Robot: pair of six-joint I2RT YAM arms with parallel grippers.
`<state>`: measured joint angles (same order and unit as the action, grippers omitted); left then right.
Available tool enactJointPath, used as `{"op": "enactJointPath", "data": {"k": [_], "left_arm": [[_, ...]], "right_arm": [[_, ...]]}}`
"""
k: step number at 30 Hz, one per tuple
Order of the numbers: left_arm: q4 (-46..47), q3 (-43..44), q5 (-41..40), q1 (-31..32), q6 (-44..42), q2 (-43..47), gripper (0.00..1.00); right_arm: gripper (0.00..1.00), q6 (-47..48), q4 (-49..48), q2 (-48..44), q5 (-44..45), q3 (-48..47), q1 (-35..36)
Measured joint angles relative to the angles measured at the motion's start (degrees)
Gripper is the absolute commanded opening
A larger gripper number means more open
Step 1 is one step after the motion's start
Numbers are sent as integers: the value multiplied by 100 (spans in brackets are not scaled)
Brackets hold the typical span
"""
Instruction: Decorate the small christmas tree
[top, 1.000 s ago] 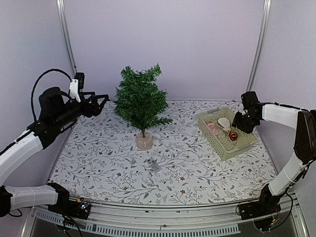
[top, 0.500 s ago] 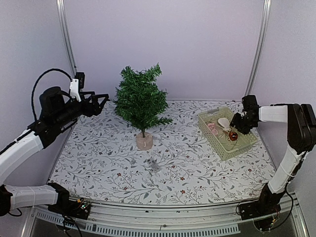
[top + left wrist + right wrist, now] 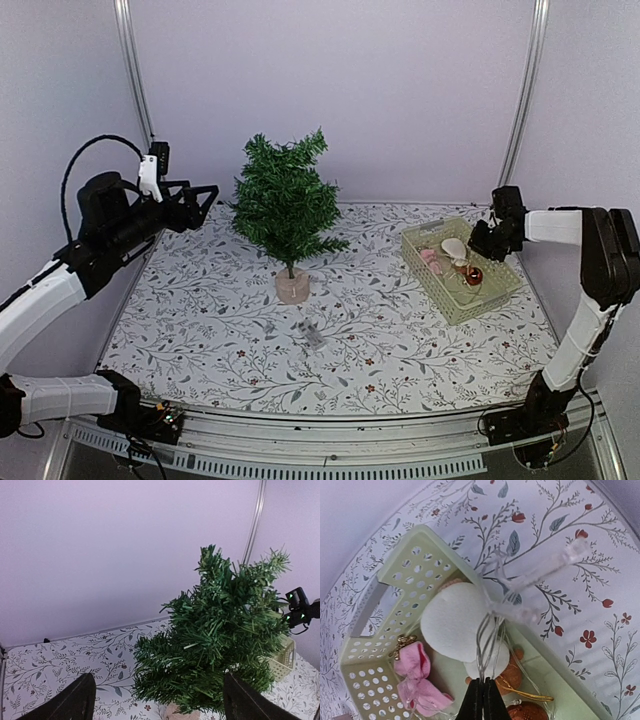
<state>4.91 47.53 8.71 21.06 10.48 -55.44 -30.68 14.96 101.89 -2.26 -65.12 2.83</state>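
Observation:
The small christmas tree (image 3: 288,205) stands upright on its pale round base (image 3: 292,287) at the middle back of the table, and it fills the left wrist view (image 3: 220,635). My left gripper (image 3: 205,195) hovers open, high and left of the tree, with nothing between its fingers (image 3: 75,702). My right gripper (image 3: 480,243) is over the pale green basket (image 3: 486,296), shut on a bundle of thin silver wire light string (image 3: 487,630) with clear bulbs (image 3: 540,570). In the basket lie a white ornament (image 3: 455,622), a pink bow (image 3: 415,670) and copper balls (image 3: 525,711).
A small grey object (image 3: 312,333) lies on the floral tablecloth in front of the tree. The basket's perforated wall (image 3: 410,545) sits near the table's right rear corner, close to the lilac back wall and a metal frame post (image 3: 520,100).
My right gripper has closed on the wire strands over the basket and shifted slightly toward the back. The left arm has barely moved.

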Motion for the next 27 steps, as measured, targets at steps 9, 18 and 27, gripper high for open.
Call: {"op": "enactJointPath", "data": {"k": [9,18,27], "left_arm": [[-20,166,-11,7,-138,0,89],[-57,713,168,11,-363,-98,89],[-149,1099,461,155,-636,-238,88]], "right_arm": [[0,282,-44,-1602,-216,-63,0],[0,730,-149,-2551,-1110,-776,0],[0,1005,-219,-2809,-1987,-2175,210]]}}
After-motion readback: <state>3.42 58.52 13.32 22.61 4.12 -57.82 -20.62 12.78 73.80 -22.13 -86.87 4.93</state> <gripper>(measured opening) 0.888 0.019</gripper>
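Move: The right hand, already shut on the wire of the light string, hovers over the basket, whose middle is some 5 cm lower, 2 cm back and 3 cm left. The Christmas tree stands about 43 cm to its left, 8 cm back, its middle about 12 cm higher. The red ball lies 5 cm back, 1 cm left; the white ornament 3 cm ahead, 6 cm left. From the left hand, the tree is roughly 15 cm right and 8 cm ahead, its middle 14 cm lower. Still pinching the light string's wire, the right hand hoists it fast, about 40 cm straight up off the basket, easing a little left and back later in the lift. The wrist swings the steeply down-pointing fingers up to about level and turns somewhat counter-clockwise. The open, empty left hand rises some 7 cm and tips up slightly. ##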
